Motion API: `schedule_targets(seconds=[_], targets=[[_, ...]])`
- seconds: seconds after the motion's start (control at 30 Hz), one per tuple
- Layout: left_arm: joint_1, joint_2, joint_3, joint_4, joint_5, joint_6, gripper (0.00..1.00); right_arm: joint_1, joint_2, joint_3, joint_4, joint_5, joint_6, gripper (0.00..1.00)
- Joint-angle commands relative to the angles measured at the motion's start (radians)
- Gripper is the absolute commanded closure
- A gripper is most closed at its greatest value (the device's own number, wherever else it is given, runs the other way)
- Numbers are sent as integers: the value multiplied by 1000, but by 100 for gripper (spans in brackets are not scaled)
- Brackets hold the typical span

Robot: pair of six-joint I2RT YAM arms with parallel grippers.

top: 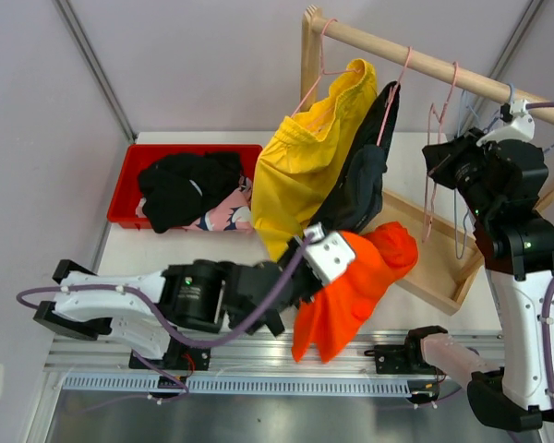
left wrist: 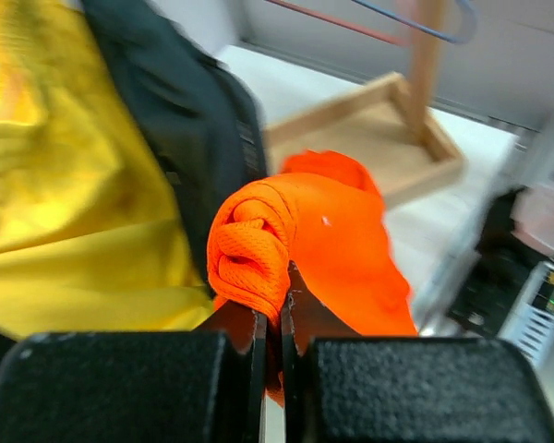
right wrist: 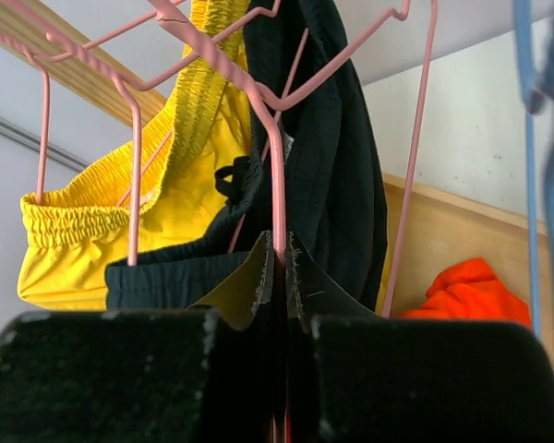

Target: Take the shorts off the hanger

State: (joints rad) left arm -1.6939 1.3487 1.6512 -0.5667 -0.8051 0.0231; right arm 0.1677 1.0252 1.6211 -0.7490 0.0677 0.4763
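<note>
My left gripper [top: 335, 261] [left wrist: 279, 297] is shut on a bunched fold of the orange shorts [top: 355, 281] [left wrist: 332, 231], which hang from it below the rack. Yellow shorts [top: 305, 166] [right wrist: 166, 175] and black shorts [top: 365, 175] [right wrist: 323, 138] hang on pink hangers from the wooden rod [top: 415, 60]. My right gripper [top: 440, 159] [right wrist: 279, 254] is shut on the wire of a bare pink hanger [top: 431, 180] [right wrist: 277, 175] to the right of them. The orange shorts [right wrist: 466, 291] show low behind that hanger.
A red bin [top: 129, 164] at the left holds black shorts [top: 185, 189] and a pink patterned pair [top: 226, 214]. The rack's wooden base [top: 434, 254] lies under the rod. A blue hanger [right wrist: 545, 185] hangs close on the right.
</note>
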Motion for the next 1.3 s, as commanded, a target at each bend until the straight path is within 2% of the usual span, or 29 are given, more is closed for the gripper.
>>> schedule_targets(seconds=[0.0,0.13,0.17,0.2,0.23,0.27,0.3,0.33,0.37,0.47,0.53,0.63,0.73,0.77,0.83,0.97,1.13,1.27], targets=[[87,-98,116,-18,-57,147,100,-11,-79,-30,57,1,-5,100],[181,-111,293,-29,-59,242,100,-14,-140,-89,34,-8,-5,100],[215,-106,321,-32,-60,268,100,-16,-151,-113,30,-8,-5,93],[232,-99,375,-32,-69,315,100,-16,-172,-124,28,-6,-7,85],[250,-80,433,-33,-72,337,100,-14,-183,-135,24,-6,-8,73],[288,-69,461,-42,-72,359,100,-14,-192,-145,19,-6,-8,57],[310,-57,519,-45,-72,395,100,-16,-206,-162,14,-3,-10,30],[330,-34,545,-47,-72,414,100,-16,-211,-168,7,3,-10,22],[367,-25,617,-41,-74,437,100,-16,-215,-176,2,6,-11,9],[454,4,679,5,-74,538,100,-17,-234,-211,-7,3,-11,1],[516,17,696,13,-48,543,100,-17,-241,-225,-9,0,-11,1],[669,21,679,-11,45,479,100,-17,-258,-263,2,-9,-8,0],[880,59,693,-48,136,407,100,-17,-277,-306,14,-23,1,1],[920,75,702,-58,162,367,100,-17,-281,-317,16,-28,2,1],[994,131,757,-85,217,328,100,-17,-289,-339,17,-46,7,1],[1218,239,866,-87,367,232,100,-17,-333,-400,14,-55,8,1],[1469,331,932,-1,515,74,100,-17,-381,-458,14,-114,-4,1],[1542,383,914,7,569,25,100,-17,-407,-506,25,-121,-24,1]])
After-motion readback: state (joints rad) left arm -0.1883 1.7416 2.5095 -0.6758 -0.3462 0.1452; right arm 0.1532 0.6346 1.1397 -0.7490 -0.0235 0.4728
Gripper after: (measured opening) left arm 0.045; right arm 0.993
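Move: About 35 cm ahead and 32 cm to the left of the left hand, which already holds the orange shorts, lies the red bin, some 38 cm lower, with the black shorts heaped in it at about the same place. The yellow shorts hang roughly 20 cm ahead and 5 cm left of that hand, the dark shorts 24 cm ahead and 8 cm right. From the right hand, shut on the emptied pink hanger, the dark shorts are about 8 cm ahead, 6 cm left and 12 cm lower. Swinging forward and left by some 35 cm each way, the left hand keeps its pinch on the orange shorts, rises about 23 cm, then sinks 7 as it comes over the bin, turning about 60 degrees counter-clockwise. Meanwhile the right hand draws back 5 cm, opens wide to let go of the pink hanger, then sinks about 10 cm. ##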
